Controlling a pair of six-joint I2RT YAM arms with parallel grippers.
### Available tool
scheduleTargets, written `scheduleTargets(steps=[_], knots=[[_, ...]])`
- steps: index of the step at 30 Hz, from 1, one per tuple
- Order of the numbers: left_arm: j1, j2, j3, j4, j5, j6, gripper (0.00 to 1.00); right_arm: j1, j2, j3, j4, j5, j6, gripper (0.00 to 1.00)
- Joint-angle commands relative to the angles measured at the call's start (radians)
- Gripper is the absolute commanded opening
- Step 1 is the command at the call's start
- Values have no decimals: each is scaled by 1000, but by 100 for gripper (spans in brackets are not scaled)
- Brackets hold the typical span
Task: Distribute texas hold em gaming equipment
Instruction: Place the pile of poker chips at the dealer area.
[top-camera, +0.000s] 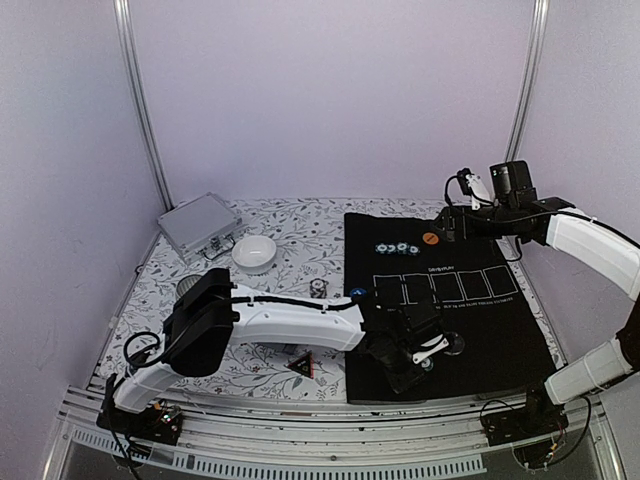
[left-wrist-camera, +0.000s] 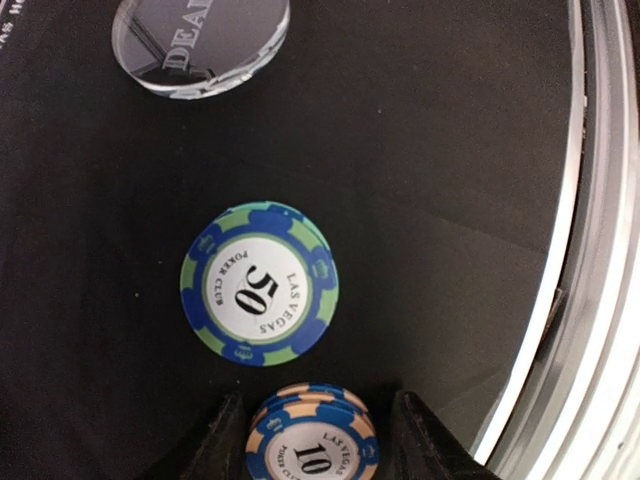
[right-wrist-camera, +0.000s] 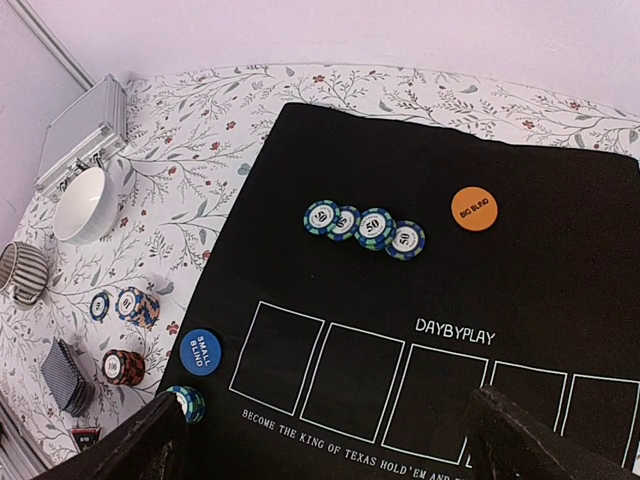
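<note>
In the left wrist view my left gripper (left-wrist-camera: 318, 405) is low over the black mat (top-camera: 500, 330). Its jaws are open around a stack of orange-and-blue "10" chips (left-wrist-camera: 312, 445), with a thin gap on each side. A green-and-blue "50" chip (left-wrist-camera: 259, 285) lies just beyond, and a clear dealer button (left-wrist-camera: 200, 40) farther off. My right gripper (right-wrist-camera: 330, 450) hangs open and empty high over the mat's far right. Below it lie a row of "50" chips (right-wrist-camera: 365, 228), an orange big blind button (right-wrist-camera: 473, 209), a blue small blind button (right-wrist-camera: 201, 352) and a green chip stack (right-wrist-camera: 188, 402).
On the floral cloth left of the mat sit loose chips (right-wrist-camera: 135, 305), a red-brown stack (right-wrist-camera: 122, 366) and a deck of cards (right-wrist-camera: 70, 378). Behind them are a white bowl (top-camera: 255, 252), a striped mug (right-wrist-camera: 22, 272) and a silver case (top-camera: 200, 225). The table's metal rail (left-wrist-camera: 600, 300) runs beside my left gripper.
</note>
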Motion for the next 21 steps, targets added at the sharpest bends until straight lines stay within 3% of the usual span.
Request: scheduleTargets(steps=[1, 8, 17, 21], knots=[[-13, 9, 18, -60, 5, 10, 54, -3, -29, 0, 3, 0, 4, 99], [-6, -60, 43, -51, -57, 30, 57, -2, -25, 1, 4, -15, 5, 99], [30, -348, -134, 146, 175, 120, 77, -3, -19, 8, 3, -17, 7, 99], [157, -463, -222, 162, 119, 55, 93, -4, -20, 8, 2, -11, 11, 99]])
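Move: The pile of orange-and-blue 10 chips sits right between the left hand's finger pads, at fingertip height. The 50-chip stack is about 4 cm to that hand's right and 3 cm ahead, and the clear dealer button some 10 cm right and 8 cm ahead, both at about that low height. From the idle right hand, the 10-chip pile lies roughly 24 cm back, 10 cm left and 21 cm below. Spreading its fingers wider, the left hand rises about 16 cm off the 10-chip pile, fingertips tilting some 20 degrees rightward. ##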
